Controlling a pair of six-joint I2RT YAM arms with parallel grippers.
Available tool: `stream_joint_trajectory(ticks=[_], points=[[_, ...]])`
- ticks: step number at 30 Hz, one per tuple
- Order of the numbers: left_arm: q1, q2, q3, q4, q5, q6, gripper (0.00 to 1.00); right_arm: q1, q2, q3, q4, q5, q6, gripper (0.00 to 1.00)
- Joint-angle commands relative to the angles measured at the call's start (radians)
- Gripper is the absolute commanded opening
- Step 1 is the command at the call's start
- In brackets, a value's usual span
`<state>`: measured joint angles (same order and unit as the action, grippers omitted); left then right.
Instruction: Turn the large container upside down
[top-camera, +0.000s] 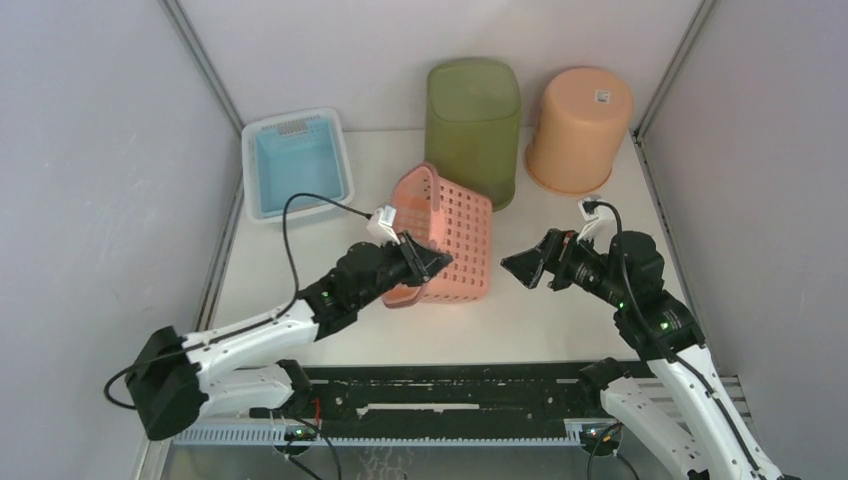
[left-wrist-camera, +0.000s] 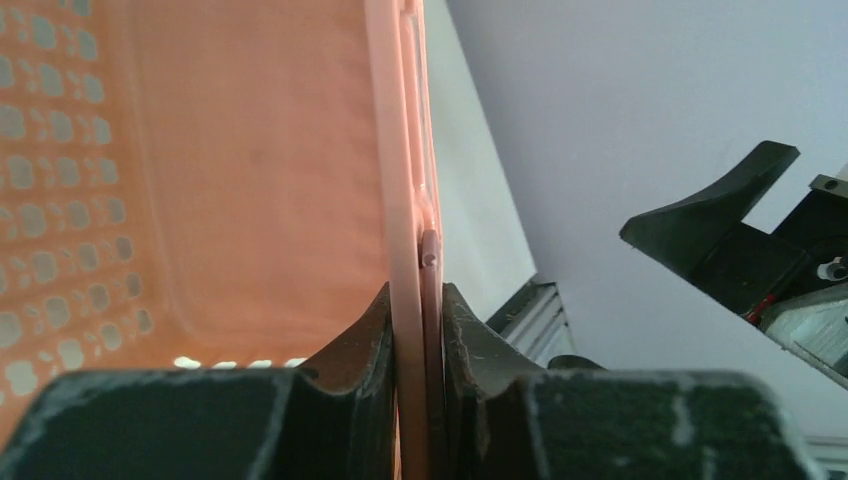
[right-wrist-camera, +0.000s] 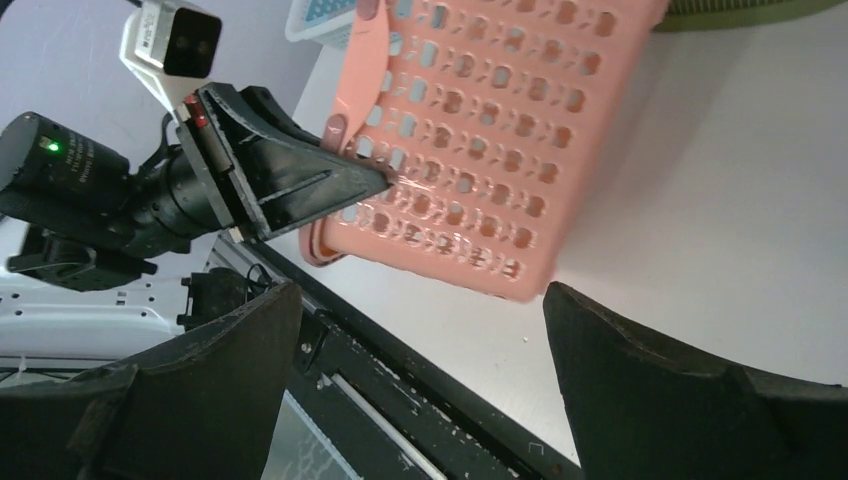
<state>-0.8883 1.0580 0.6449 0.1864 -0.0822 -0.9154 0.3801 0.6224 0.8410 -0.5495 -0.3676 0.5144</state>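
The large container is a pink perforated basket (top-camera: 455, 245), tipped on its side in the middle of the table, its open mouth facing left. My left gripper (top-camera: 425, 262) is shut on its rim; in the left wrist view the thin rim (left-wrist-camera: 405, 200) runs straight between the two fingers (left-wrist-camera: 372, 330). My right gripper (top-camera: 520, 268) hovers open just right of the basket, apart from it. In the right wrist view the basket's holed wall (right-wrist-camera: 480, 130) lies ahead of the wide-spread jaws, with the left gripper (right-wrist-camera: 350, 180) on its near edge.
An upside-down olive-green bin (top-camera: 473, 125) and an upside-down orange bucket (top-camera: 578, 128) stand at the back. A white tray with a blue inside (top-camera: 297, 165) sits at the back left. A black rail (top-camera: 440, 400) runs along the near table edge.
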Motion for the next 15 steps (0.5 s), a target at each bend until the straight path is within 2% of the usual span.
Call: stream_joint_trajectory(ticks=[1,2,3,6,7,11,15], points=[[-0.036,0.11,-0.027,0.431,0.024,-0.098,0.0,-0.007,-0.013,0.012,-0.024,0.016,-0.029,0.98],[-0.037,0.134,-0.029,0.461,0.025,-0.115,0.0,-0.006,-0.014,0.009,-0.025,0.017,-0.03,0.99],[-0.035,0.153,-0.026,0.465,0.025,-0.126,0.05,-0.006,-0.015,0.009,-0.026,0.017,-0.031,0.99],[-0.035,0.157,0.011,0.328,-0.023,-0.13,0.35,-0.006,-0.012,0.005,-0.029,0.014,-0.038,0.99],[-0.035,0.148,0.028,0.269,-0.04,-0.116,0.4,-0.006,-0.011,0.005,-0.031,0.012,-0.04,0.99],[-0.032,0.11,0.097,0.074,-0.12,-0.04,0.49,-0.008,-0.006,-0.016,-0.016,0.008,-0.043,0.99],[0.009,0.138,0.142,0.029,-0.081,-0.022,0.5,-0.008,0.006,-0.046,0.019,-0.009,-0.03,0.99]])
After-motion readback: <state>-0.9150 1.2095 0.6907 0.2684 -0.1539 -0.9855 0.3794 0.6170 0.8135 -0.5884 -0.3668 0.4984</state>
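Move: The left hand pinches the pink basket's upper rim, the basket on its side with its mouth leftward, its middle some 6 cm ahead, 3 cm right and 8 cm below. The bare table meant for it is about 6 cm ahead, 7 cm right, 20 cm down; the upturned green container stands roughly 28 cm ahead, 7 cm right. From the open right hand the basket's middle is about 9 cm ahead, 11 cm left, 13 cm below. The left hand swings about 4 cm right, opens to free the basket's rim, and eases back slightly leftward. ##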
